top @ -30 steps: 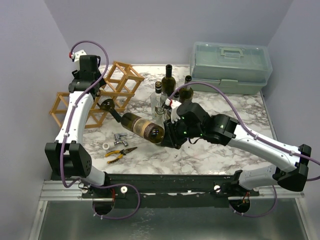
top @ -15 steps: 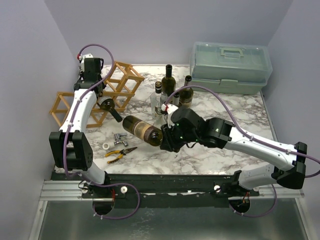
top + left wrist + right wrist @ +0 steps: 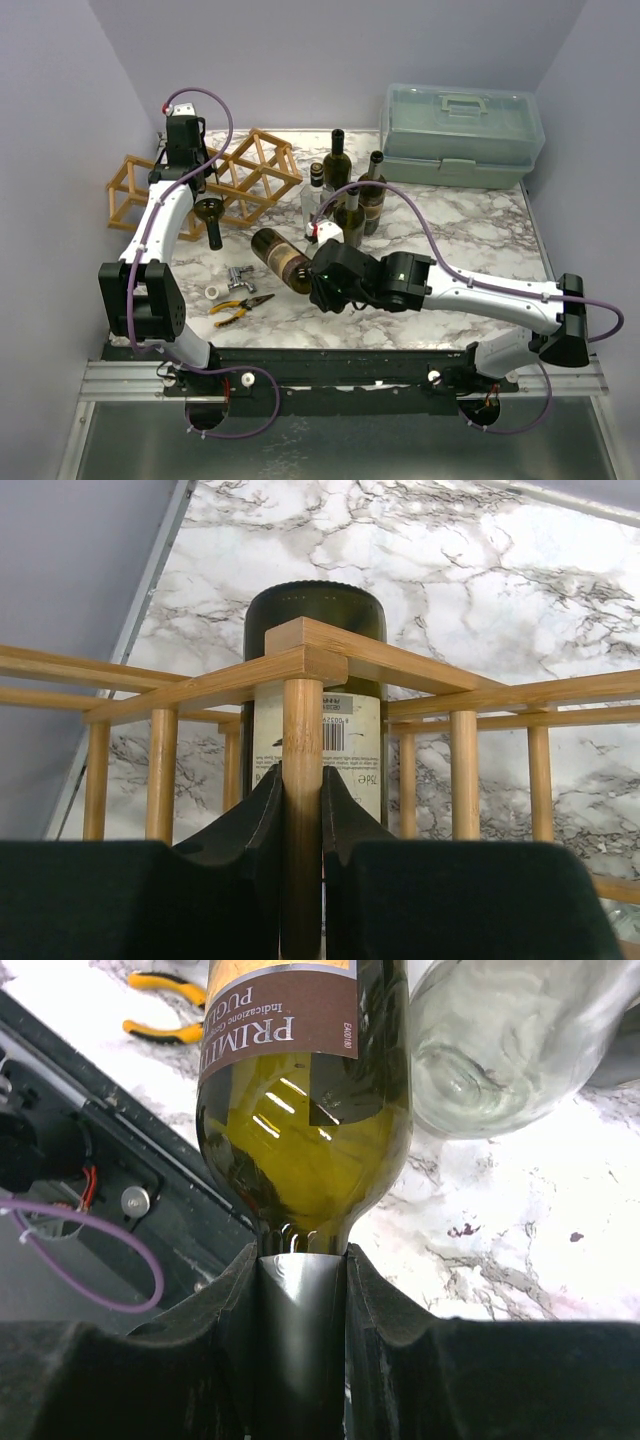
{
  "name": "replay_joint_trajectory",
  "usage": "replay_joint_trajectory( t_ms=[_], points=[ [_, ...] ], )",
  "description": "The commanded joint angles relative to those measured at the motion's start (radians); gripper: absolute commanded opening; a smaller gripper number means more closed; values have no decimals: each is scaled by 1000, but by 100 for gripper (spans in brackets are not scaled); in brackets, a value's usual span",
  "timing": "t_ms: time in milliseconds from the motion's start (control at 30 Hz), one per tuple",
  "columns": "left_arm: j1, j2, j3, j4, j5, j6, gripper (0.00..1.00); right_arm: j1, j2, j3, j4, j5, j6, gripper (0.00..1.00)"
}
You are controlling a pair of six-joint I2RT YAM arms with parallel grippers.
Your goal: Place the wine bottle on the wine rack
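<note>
The wooden lattice wine rack [image 3: 245, 170] stands at the back left. My left gripper [image 3: 197, 190] is shut on one of its upright sticks [image 3: 302, 780]. A dark green bottle [image 3: 315, 680] rests inside a rack cell, its neck sticking out toward the front [image 3: 214, 232]. My right gripper [image 3: 320, 280] is shut on the neck of a brown-labelled wine bottle [image 3: 280, 257], also in the right wrist view [image 3: 300, 1110]. The bottle is held aslant in front of the rack, with its base toward the rack.
Several upright bottles [image 3: 340, 160] [image 3: 372, 190] [image 3: 316, 200] stand mid-table behind the right arm. A clear one stands close beside the held bottle [image 3: 500, 1050]. A translucent toolbox [image 3: 460, 130] is at the back right. A metal tap [image 3: 240, 277], white ring [image 3: 213, 292] and yellow pliers [image 3: 240, 305] lie front left.
The left gripper has swung the rack round and to the right. The right gripper has moved down a little with the brown-labelled bottle.
</note>
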Motion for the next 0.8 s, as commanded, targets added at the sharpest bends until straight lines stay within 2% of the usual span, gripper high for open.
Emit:
replay_joint_trajectory(
  t_ms=[0, 133, 233, 333, 467, 600, 767],
  points=[
    [36, 21, -20, 19, 7, -70, 10, 43, 39, 61, 139, 179, 60, 1],
    [44, 27, 4, -13, 27, -109, 20, 65, 89, 99, 153, 225, 88, 1],
    [48, 23, 5, -24, 47, -128, 32, 76, 126, 127, 166, 257, 97, 1],
    [48, 14, -1, -30, 67, -133, 35, 85, 181, 167, 175, 278, 102, 1],
    [48, 3, -10, -42, 78, -133, 45, 92, 263, 223, 194, 303, 103, 0],
    [48, -8, -19, -42, 91, -135, 49, 96, 341, 293, 168, 382, 111, 0],
    [50, 3, -17, -44, 121, -145, 49, 96, 397, 319, 173, 414, 113, 0]
  ],
)
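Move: My right hand holds the wine bottle by its neck, body pointing ahead and left. The rack's free slot, beside the racked bottle, lies about 27 cm ahead, 16 cm left and 12 cm below. The racked bottle is some 9 cm left of that slot, the clear bottle 13 cm straight ahead of this hand, the pliers 17 cm left and 6 cm ahead. From my left hand, pinching a rack dowel, the slot is 11 cm right, 4 cm back and 12 cm lower. I swing the bottle left with my right hand, about 9 cm, easing some 3 cm forward and 3 cm down, towards the rack's free slot. Meanwhile I turn that wrist roughly 10 degrees clockwise and tip it up by about as much, grip kept. My left hand stays in place, rolls slightly and opens its fingers, letting go of the rack dowel, which stays between them. ##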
